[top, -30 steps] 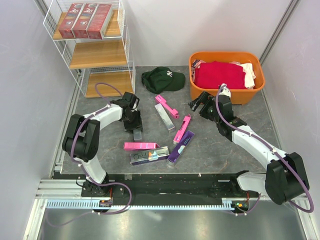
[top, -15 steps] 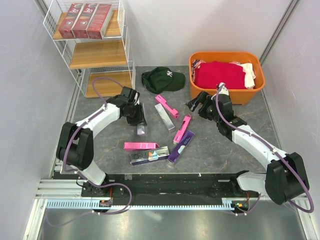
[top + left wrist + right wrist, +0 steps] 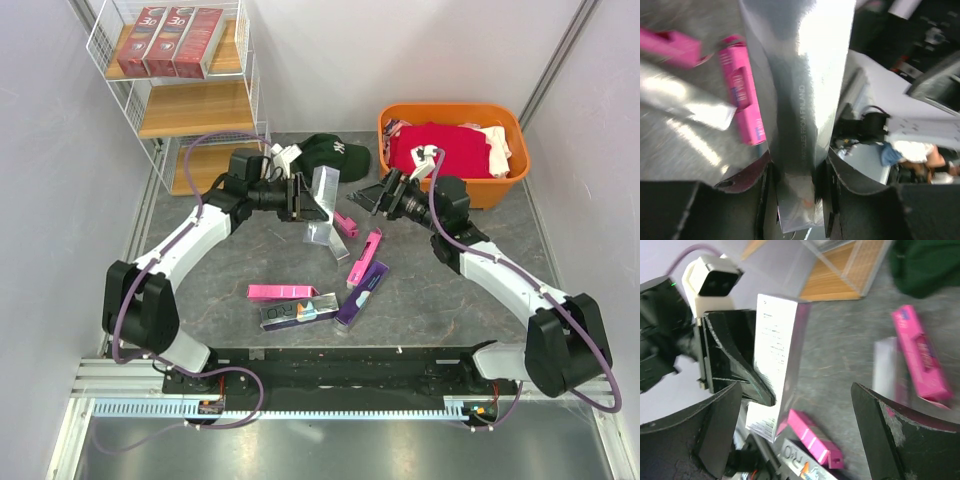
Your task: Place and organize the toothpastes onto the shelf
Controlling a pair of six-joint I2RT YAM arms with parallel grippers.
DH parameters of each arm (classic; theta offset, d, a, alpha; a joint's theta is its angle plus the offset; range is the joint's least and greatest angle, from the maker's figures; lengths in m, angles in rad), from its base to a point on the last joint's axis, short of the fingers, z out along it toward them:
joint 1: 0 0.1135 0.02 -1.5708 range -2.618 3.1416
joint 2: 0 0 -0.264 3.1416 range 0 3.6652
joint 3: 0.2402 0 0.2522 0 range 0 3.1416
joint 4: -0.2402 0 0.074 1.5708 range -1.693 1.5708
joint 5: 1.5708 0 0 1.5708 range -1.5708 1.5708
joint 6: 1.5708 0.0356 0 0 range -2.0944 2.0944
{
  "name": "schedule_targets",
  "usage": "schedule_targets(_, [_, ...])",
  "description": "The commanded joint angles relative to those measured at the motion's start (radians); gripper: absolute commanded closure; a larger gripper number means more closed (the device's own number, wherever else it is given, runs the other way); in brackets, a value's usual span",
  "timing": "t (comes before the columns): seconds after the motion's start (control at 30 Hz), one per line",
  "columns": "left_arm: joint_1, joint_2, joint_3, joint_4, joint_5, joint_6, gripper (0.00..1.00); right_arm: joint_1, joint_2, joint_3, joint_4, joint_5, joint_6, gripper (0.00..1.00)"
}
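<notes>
My left gripper (image 3: 298,197) is shut on a silver-grey toothpaste box (image 3: 324,186) and holds it off the table, upright. In the left wrist view the box (image 3: 800,100) is clamped between both pads. My right gripper (image 3: 376,200) is open and faces the box from the right without touching it. In the right wrist view the box (image 3: 777,370) stands ahead of the wide-open right gripper (image 3: 796,390). Pink (image 3: 283,292), holographic (image 3: 298,312), purple (image 3: 362,295), pink (image 3: 365,257) and silver (image 3: 320,236) toothpastes lie on the table. Three dark red ones (image 3: 168,40) stand on the top board of the shelf (image 3: 200,110).
A dark green cap (image 3: 330,155) lies just behind the held box. An orange tub (image 3: 450,108) of clothes stands at the back right. Grey walls close in both sides. The shelf's middle and bottom boards hold nothing.
My left gripper shut on the silver-grey box, raised it from the table and swung it back and to the right. My right gripper turned left toward it.
</notes>
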Motion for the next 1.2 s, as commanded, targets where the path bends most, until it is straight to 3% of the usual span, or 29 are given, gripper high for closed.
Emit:
schedule_targets(0.0, [-0.001,-0.096,-0.061,0.397,0.291,-0.149,0.66,-0.001,0.022,0.069,0.186,-0.203,0.018,0.02])
schedule_targets(0.27, [-0.029,-0.140,-0.124,0.615,0.395,-0.262,0.66,0.014,0.074,0.081,0.399,-0.313,0.148,0.02])
schedule_targets(0.5, [-0.069,-0.124,-0.130,0.655,0.417,-0.289,0.66,0.057,0.145,0.116,0.627,-0.375,0.285,0.02])
schedule_targets(0.63, [-0.073,-0.117,-0.138,0.663,0.412,-0.294,0.66,0.080,0.156,0.128,0.651,-0.392,0.297,0.06])
schedule_targets(0.73, [-0.074,-0.120,-0.144,0.666,0.394,-0.294,0.66,0.085,0.148,0.125,0.651,-0.387,0.294,0.23])
schedule_targets(0.77, [-0.073,-0.120,-0.144,0.668,0.394,-0.292,0.66,0.085,0.147,0.122,0.645,-0.381,0.293,0.38])
schedule_targets(0.8, [-0.075,-0.119,-0.144,0.669,0.393,-0.294,0.66,0.085,0.144,0.119,0.637,-0.376,0.290,0.45])
schedule_targets(0.87, [-0.075,-0.120,-0.144,0.668,0.391,-0.294,0.64,0.085,0.142,0.119,0.628,-0.373,0.285,0.58])
schedule_targets(0.9, [-0.074,-0.120,-0.144,0.668,0.388,-0.291,0.63,0.085,0.144,0.122,0.626,-0.373,0.287,0.58])
schedule_targets(1.03, [-0.070,-0.131,-0.136,0.649,0.374,-0.280,0.45,0.085,0.141,0.138,0.608,-0.361,0.278,0.60])
schedule_targets(1.17, [-0.064,-0.160,-0.110,0.554,0.325,-0.204,0.15,0.083,0.136,0.177,0.522,-0.343,0.232,0.62])
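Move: The left hand already holds the silver toothpaste box aloft; the open right gripper it is being taken to lies about 10 cm to its right, 3 cm ahead and 3 cm higher. The box's middle is some 9 cm to the right hand's left, 2 cm back and 3 cm lower. On the floor 20 cm below the left hand lie a second silver box, 2 cm to its right and level with it, the near pink box 5 cm ahead and 3 cm right, and another pink box 5 cm back, 11 cm right. Both hands rise about 9 cm and draw back as they meet for a handover, the left carrying the silver box some 7 cm back and 3 cm right while its wrist turns clockwise and its fingers tip up, and the right coming about 6 cm left and 6 cm back onto the box with a counter-clockwise turn of nearly 30 degrees. The right fingers close and pinch the box while the left holds still, then the left fingers open and let go, the left hand staying where it is. ##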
